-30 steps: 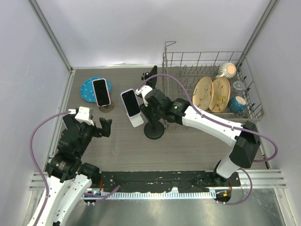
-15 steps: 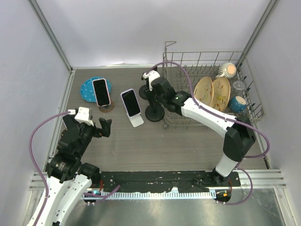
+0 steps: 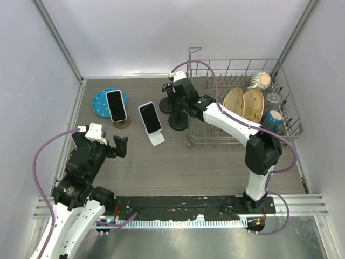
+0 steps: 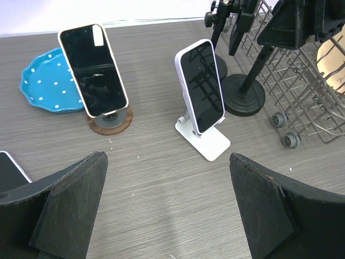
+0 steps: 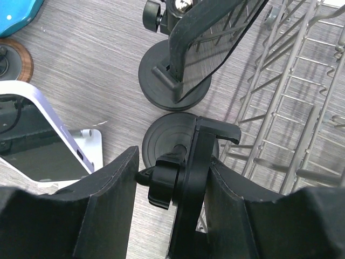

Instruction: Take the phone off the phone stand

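A phone in a white case (image 3: 150, 117) leans on a white folding stand (image 3: 157, 138) mid-table; it also shows in the left wrist view (image 4: 202, 86). A second phone in a pink case (image 3: 115, 105) stands on a round wooden stand (image 3: 122, 124). My left gripper (image 3: 121, 145) is open and empty, high over bare table in front of both phones (image 4: 170, 216). My right gripper (image 3: 178, 105) is shut on the clamp head of an empty black stand (image 5: 188, 178), whose round base (image 3: 179, 122) sits on the table by the rack.
A second empty black stand (image 3: 167, 105) is just behind the held one. A wire dish rack (image 3: 242, 70) with plates and cups fills the back right. A blue dotted plate (image 3: 99, 101) lies back left. Another phone's corner (image 4: 8, 167) shows at the left wrist view's edge.
My right gripper has carried the black stand from mid-table back toward the rack, next to the other black stand. The left arm and both phones have not moved.
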You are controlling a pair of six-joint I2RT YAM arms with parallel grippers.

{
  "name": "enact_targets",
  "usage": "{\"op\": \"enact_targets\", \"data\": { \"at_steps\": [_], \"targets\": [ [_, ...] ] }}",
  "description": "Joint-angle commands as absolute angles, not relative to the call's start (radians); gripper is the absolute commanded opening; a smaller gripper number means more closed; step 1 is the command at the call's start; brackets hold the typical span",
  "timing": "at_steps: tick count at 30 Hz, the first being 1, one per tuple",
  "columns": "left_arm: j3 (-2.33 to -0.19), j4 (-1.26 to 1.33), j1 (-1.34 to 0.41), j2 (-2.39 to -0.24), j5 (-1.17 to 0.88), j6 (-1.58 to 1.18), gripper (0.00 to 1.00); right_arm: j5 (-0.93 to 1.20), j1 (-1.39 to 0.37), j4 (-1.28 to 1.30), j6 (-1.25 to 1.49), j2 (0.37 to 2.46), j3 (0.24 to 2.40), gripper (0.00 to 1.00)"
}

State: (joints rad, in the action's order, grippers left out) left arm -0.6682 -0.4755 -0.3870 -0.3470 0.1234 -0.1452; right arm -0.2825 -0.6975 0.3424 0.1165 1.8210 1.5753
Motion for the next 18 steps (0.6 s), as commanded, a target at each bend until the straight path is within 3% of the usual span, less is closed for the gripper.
{"op": "enact_targets", "data": {
  "at_steps": [1,2,5,8,13,18],
  "targets": [
    [-0.664,-0.442,-0.396,-0.336,0.137,-0.141,1.00,-0.345,-0.664,0.313,0.144,1.809,1.643,0.28],
    [-0.664,-0.442,-0.397,-0.333,0.137,-0.140,1.00,-0.341,-0.663,0.317,0.150,1.806,1.644,0.40],
    [-0.664,-0.442,-0.399,-0.331,0.137,-0.140,1.00,-0.311,-0.664,0.327,0.176,1.793,1.657,0.61],
    [-0.664,-0.443,-0.400,-0.328,0.138,-0.138,1.00,-0.299,-0.664,0.354,0.202,1.787,1.686,0.76],
    [-0.664,-0.445,-0.402,-0.319,0.140,-0.138,1.00,-0.325,-0.664,0.390,0.242,1.786,1.732,0.86],
    [-0.663,-0.446,-0.403,-0.316,0.140,-0.138,1.00,-0.426,-0.663,0.391,0.298,1.770,1.758,0.87]
  ]
}}
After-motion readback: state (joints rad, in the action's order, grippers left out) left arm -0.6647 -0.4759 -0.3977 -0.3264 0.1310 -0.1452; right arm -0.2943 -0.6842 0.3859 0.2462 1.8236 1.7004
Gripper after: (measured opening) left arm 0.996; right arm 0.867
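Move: The black phone stand is still gripped by its head in my right hand; its middle is about 7 cm straight below that hand. The other black stand rises some 9 cm ahead and 4 cm left; the white stand with the phone is roughly 5 cm back and 12 cm left, and the dish rack's left side is about 5 cm ahead and 6 cm right. From my idle left hand the gripped stand lies around 21 cm ahead and 22 cm right, 13 cm below. I pause my right hand over the spot just behind the other black stand, then spread its fingers from half open to nearly wide and let go of the stand's head. As they open I lift away from the stand, about 4.5 cm up and gathering speed, rolling the hand some 10 degrees so its left side rises. ##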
